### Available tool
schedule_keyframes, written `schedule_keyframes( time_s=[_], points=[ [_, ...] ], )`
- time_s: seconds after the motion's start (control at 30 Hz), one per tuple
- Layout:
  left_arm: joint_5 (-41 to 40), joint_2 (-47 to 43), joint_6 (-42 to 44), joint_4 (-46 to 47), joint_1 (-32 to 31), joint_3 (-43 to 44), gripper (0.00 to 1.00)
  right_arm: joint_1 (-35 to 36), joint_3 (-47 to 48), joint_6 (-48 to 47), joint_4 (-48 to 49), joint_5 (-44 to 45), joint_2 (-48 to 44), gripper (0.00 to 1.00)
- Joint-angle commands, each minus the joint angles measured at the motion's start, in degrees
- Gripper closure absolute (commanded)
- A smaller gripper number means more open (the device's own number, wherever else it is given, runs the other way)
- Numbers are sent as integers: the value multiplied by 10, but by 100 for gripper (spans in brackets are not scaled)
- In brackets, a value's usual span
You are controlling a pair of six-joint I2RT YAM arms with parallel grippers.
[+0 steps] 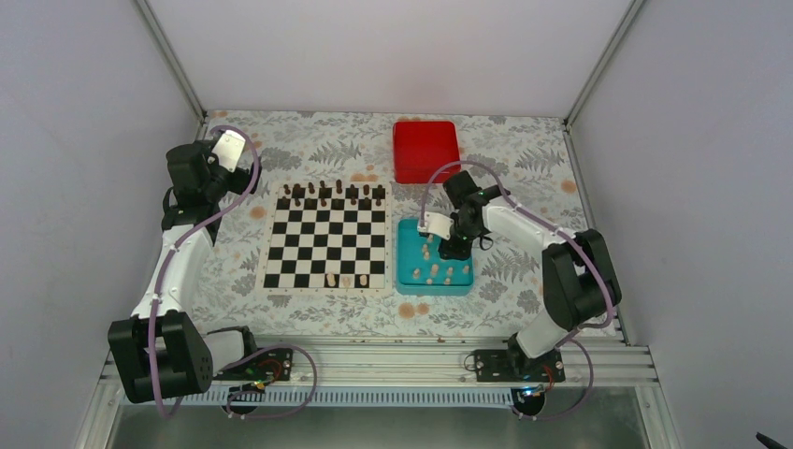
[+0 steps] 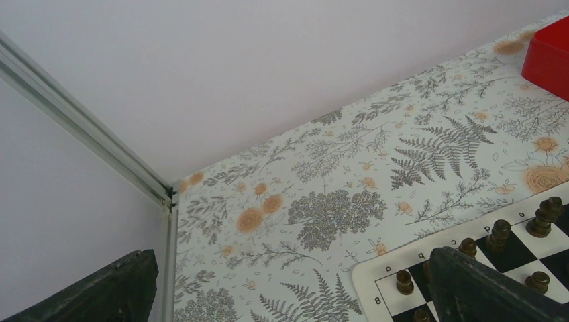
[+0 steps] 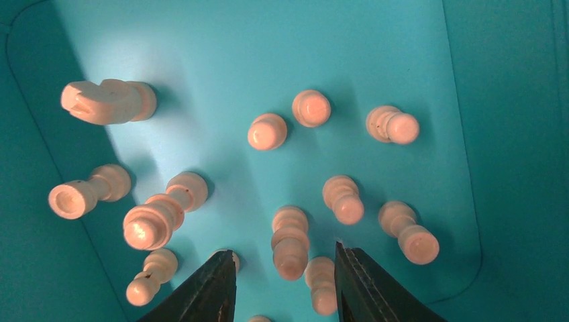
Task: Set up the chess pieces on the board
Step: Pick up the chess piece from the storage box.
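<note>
My right gripper (image 1: 455,251) hangs low inside the teal tray (image 1: 432,289), over the pale chess pieces (image 1: 435,271). In the right wrist view its jaws (image 3: 283,258) stand open on either side of one upright pale piece (image 3: 290,235) without touching it. Several more pale pieces stand around it, and a knight (image 3: 107,100) lies at the upper left. The board (image 1: 326,245) carries dark chessmen (image 1: 323,195) on its far rows and three pale pieces (image 1: 330,280) on its near row. My left gripper (image 1: 227,152) is open and empty above the table's far left corner.
A red box (image 1: 425,150) stands behind the tray, also seen in the left wrist view (image 2: 550,57). That view shows the board's corner (image 2: 382,275) with dark chessmen (image 2: 500,233), and the enclosure's frame post (image 2: 80,121) close on the left.
</note>
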Motion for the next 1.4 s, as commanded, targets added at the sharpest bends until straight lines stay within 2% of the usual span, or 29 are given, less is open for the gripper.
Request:
schedule_keyframes(
  time_s=[0.0, 0.6, 0.93, 1.17, 1.37],
  points=[
    [11, 3, 0, 1, 5, 1, 0, -4, -4, 6, 14, -14, 17, 60],
    [15, 1, -2, 1, 5, 1, 0, -4, -18, 8, 31, 4, 31, 68],
    [17, -4, -2, -1, 5, 0, 0, -4, 11, 8, 6, -5, 16, 87],
    [15, -9, -2, -2, 5, 2, 0, 18, 129, 13, -94, 14, -12, 91],
    [14, -13, -2, -2, 5, 6, 0, 102, 318, 18, -170, 24, 22, 92]
  ],
)
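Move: Below the right gripper, between its open fingers, stands the pale collared chess piece, its middle some 3 cm down. About 2 cm to the right of this piece stands a slim piece; a short piece is roughly 2 cm ahead and 1 cm left of it, and the pale king about 3 cm behind and 2 cm left of it. From the left gripper the collared piece lies some 44 cm right, 13 cm back and 23 cm below. Ease the right gripper straight down about 2 cm over the collared piece, its half-open fingers narrowing on the way, then hold there and pinch the piece's upper part. Then lift quickly, some 11 cm up out of the blue box, swinging about 4 cm forward and 4 cm left on the way and tilting the fingertips roughly 10 degrees forward. ##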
